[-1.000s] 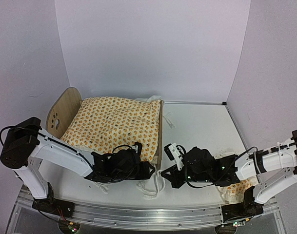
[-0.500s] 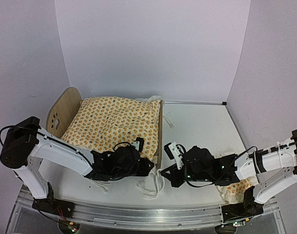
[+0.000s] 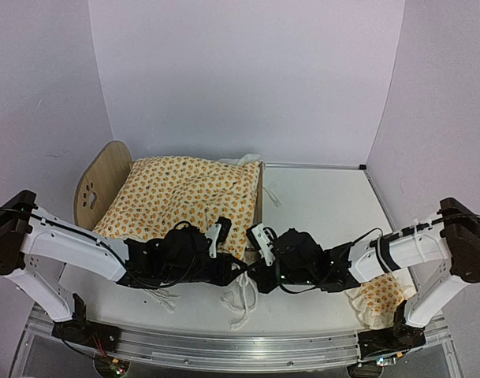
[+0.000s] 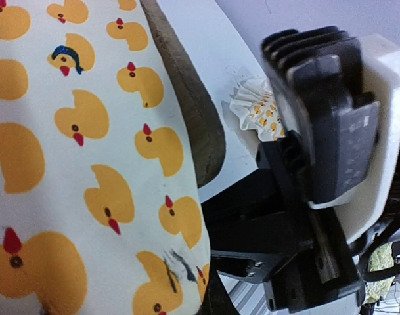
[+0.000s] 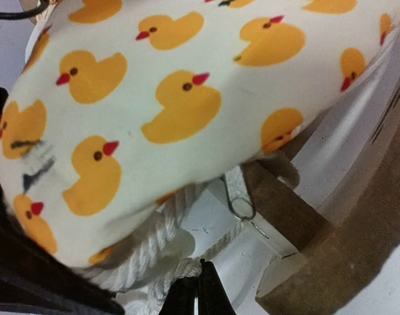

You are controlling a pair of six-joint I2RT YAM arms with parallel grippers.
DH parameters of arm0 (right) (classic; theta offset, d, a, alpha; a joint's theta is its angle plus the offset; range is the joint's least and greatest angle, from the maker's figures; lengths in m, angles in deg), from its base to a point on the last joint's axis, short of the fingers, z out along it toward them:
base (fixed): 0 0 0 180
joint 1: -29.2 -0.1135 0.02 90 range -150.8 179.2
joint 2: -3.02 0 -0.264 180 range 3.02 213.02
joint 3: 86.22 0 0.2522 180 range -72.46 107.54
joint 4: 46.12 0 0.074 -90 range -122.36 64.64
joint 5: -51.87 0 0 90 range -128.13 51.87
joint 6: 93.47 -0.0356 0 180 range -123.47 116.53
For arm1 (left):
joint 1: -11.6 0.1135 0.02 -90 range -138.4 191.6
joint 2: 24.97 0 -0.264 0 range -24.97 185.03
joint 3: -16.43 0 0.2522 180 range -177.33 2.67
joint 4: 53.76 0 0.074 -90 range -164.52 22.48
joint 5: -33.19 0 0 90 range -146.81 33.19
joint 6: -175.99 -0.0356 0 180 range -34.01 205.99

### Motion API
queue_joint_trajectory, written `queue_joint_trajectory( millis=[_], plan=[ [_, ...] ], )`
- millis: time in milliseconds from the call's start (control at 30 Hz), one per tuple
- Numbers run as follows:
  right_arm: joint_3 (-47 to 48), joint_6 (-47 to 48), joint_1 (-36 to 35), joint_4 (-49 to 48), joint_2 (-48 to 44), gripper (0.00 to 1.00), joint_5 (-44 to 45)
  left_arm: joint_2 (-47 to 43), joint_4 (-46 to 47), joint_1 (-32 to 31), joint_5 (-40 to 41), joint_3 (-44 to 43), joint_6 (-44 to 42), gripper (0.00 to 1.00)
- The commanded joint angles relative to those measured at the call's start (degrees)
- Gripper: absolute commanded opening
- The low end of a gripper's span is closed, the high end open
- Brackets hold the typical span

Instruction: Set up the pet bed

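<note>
The pet bed (image 3: 98, 185) stands at the left, its light-wood end boards showing and its mattress hidden under the duck-print quilt (image 3: 184, 201). My left gripper (image 3: 233, 268) is at the quilt's near right corner, and my left gripper (image 4: 216, 302) is shut on the white cord by the quilt's hem, beside the wooden end board (image 4: 186, 98). My right gripper (image 3: 254, 277) meets it there. In the right wrist view my right gripper (image 5: 198, 289) is shut, pinching a white cord (image 5: 154, 243) under the quilt (image 5: 173, 98).
A small duck-print ruffled pillow (image 3: 377, 303) lies at the near right under my right arm. The loose white cord (image 3: 241, 303) trails toward the table's front edge. The bed's end board (image 5: 344, 223) is close beside my right fingers. Walls enclose the back and sides.
My right arm has moved in toward the bed's near right corner, and my left gripper has risen. My left gripper has closed on the white cord. The white cord has been drawn up and left with my right gripper.
</note>
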Motion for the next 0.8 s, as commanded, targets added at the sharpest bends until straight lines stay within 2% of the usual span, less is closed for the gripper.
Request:
queue_joint_trajectory(
  millis=[0, 233, 433, 533, 700, 767],
  plan=[
    [1.1, 5.2, 0.3, -7.4, 0.4, 0.0, -3.6, -2.4, 2.2, 0.1, -3.4, -0.4, -3.2, 0.07],
    [-1.0, 5.3, 0.9, -9.0, -0.8, 0.0, -1.9, -1.7, 1.5, 0.1, -4.8, -1.4, -3.7, 0.07],
    [0.3, 8.4, 0.9, -15.7, 4.1, 0.0, -8.3, -2.1, 1.5, 0.2, -7.5, -1.8, -7.2, 0.08],
    [-0.5, 11.2, 0.9, -19.8, 5.1, 0.0, -13.0, -2.8, 0.6, 0.1, -7.8, -2.7, -8.4, 0.15],
    [-1.8, 11.7, 1.7, -22.1, 5.3, 0.0, -15.0, -6.5, -8.7, 0.1, -4.1, -2.5, -7.6, 0.4],
    [-2.3, 11.3, 2.3, -22.9, 5.6, 0.0, -16.0, -10.3, -11.6, 0.1, -2.9, 0.3, -7.0, 0.46]
  ],
)
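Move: The hands nearly meet at the cord just in front of the cushion's near right corner. From the left fingertips the held part of the cord is about 1 cm to the right, and the cushion corner some 4 cm ahead and 1 cm up. From the right fingertips the cord by the left fingers is roughly 2 cm to the left; the bed's near right leg is about 4 cm ahead and 4 cm lower. The cord ends hang 5 cm back of the right hand, 1 cm left, 7 cm down. Keep the right gripper shut on its cord and work it about 3 cm left, rising slightly at the end, towards the left fingertips under the cushion corner, turning it some 15 degrees counter-clockwise. Meanwhile ease the left gripper back about 2 cm with a small clockwise turn, then open its fingers to nearly half around the cord, shifting left a little as they part. ##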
